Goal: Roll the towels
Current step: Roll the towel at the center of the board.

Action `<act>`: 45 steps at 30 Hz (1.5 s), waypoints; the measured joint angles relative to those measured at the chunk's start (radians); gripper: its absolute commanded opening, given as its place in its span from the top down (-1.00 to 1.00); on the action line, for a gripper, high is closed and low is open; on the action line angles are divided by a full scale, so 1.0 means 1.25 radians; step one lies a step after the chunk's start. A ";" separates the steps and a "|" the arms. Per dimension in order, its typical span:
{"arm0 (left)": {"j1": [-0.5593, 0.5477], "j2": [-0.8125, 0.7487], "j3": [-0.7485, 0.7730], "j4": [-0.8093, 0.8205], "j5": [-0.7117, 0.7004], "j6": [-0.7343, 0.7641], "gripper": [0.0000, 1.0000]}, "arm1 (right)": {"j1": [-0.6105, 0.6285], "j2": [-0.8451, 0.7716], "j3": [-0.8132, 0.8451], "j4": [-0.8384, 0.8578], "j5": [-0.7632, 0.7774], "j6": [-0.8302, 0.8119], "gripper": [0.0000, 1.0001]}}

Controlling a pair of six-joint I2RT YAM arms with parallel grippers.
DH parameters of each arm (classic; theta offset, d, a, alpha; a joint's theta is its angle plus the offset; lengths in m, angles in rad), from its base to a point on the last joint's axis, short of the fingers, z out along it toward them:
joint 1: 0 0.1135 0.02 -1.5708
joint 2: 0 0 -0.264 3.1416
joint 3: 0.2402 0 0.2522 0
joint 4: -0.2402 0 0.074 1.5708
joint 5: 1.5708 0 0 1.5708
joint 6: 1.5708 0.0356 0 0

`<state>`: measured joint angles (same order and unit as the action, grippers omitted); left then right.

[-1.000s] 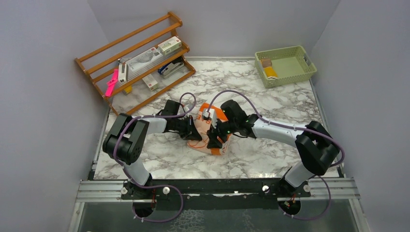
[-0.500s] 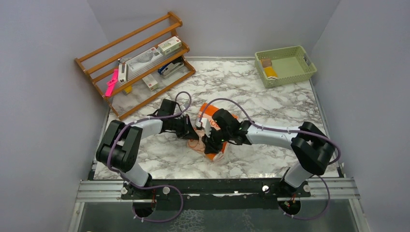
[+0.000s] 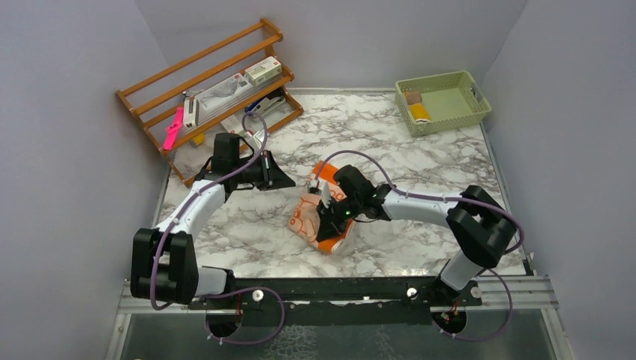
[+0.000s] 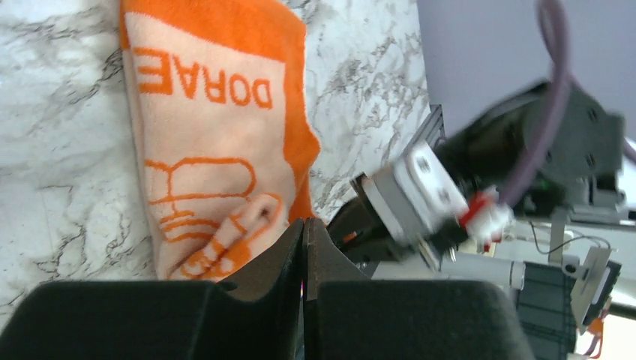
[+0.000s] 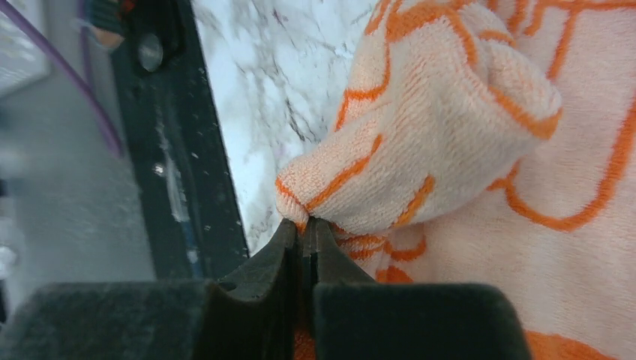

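The orange and pale peach towel [image 3: 304, 219] lies partly folded on the marble table, mid-front. In the left wrist view, the towel [image 4: 202, 150] shows orange lettering and a small raised fold. My right gripper [image 3: 324, 222] rests on its right part. The right gripper [image 5: 306, 222] is shut on a bunched corner of the towel [image 5: 450, 112]. My left gripper [image 3: 289, 180] hovers up and to the left of the towel, apart from it. The left gripper [image 4: 304, 222] is shut with nothing in it. A mustard-yellow roll [image 3: 418, 112] that looks like the other towel lies in the basket.
A wooden rack [image 3: 217, 90] with boxes and a pink item stands at the back left, close behind my left arm. A pale green basket [image 3: 450, 124] sits at the back right. Grey walls close in both sides.
My left gripper has lifted away from the towel and swung back toward the rack. My right gripper has shifted slightly toward the front over the towel and closed on its corner.
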<state>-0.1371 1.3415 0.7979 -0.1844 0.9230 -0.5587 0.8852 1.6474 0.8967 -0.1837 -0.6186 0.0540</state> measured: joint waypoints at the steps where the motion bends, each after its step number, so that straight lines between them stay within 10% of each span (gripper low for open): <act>1: 0.000 -0.014 0.006 -0.002 0.009 0.007 0.86 | -0.019 0.000 -0.004 0.016 -0.042 0.027 0.99; 13: -0.016 -0.049 0.009 -0.020 0.069 0.045 0.85 | -0.270 0.149 -0.087 0.406 -0.428 0.497 0.99; 26: -0.182 0.002 -0.176 0.243 -0.023 -0.119 0.86 | -0.303 0.454 -0.213 1.266 -0.520 1.177 0.99; 36: -0.207 0.173 0.028 0.288 -0.102 -0.095 1.00 | -0.303 0.285 -0.085 0.708 -0.492 0.772 0.98; 45: -0.211 0.292 0.156 0.184 -0.107 0.056 1.00 | -0.303 0.271 -0.066 0.521 -0.480 0.629 0.99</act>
<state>-0.4015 1.7065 0.9932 0.0452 0.7891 -0.4881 0.5064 1.9865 0.8139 0.4675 -1.2190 0.8406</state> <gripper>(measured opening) 0.009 0.035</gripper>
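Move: The right fingers are already shut on the towel's near, rolled end, so the roll is right at them; the flat lettered stretch it is to be rolled onto lies about 17 cm ahead and 1 cm to their right, some 3 cm lower. From the left hand, that stretch is roughly 5 cm ahead, 8 cm right and 13 cm below, with the orange far end 10 cm ahead and 9 cm right, and the roll some 8 cm back and 8 cm right, 11 cm below. Keeping its pinch on the roll, the right hand lifts it briefly and carries it some 6 to 7 cm forward towards the lettered stretch, top side rolling forward by up to 60 degrees before easing back to about 45. The left hand, fingers shut, draws back, right and down, then swings forward and right and sinks in over the lettered stretch; no touch shows. ##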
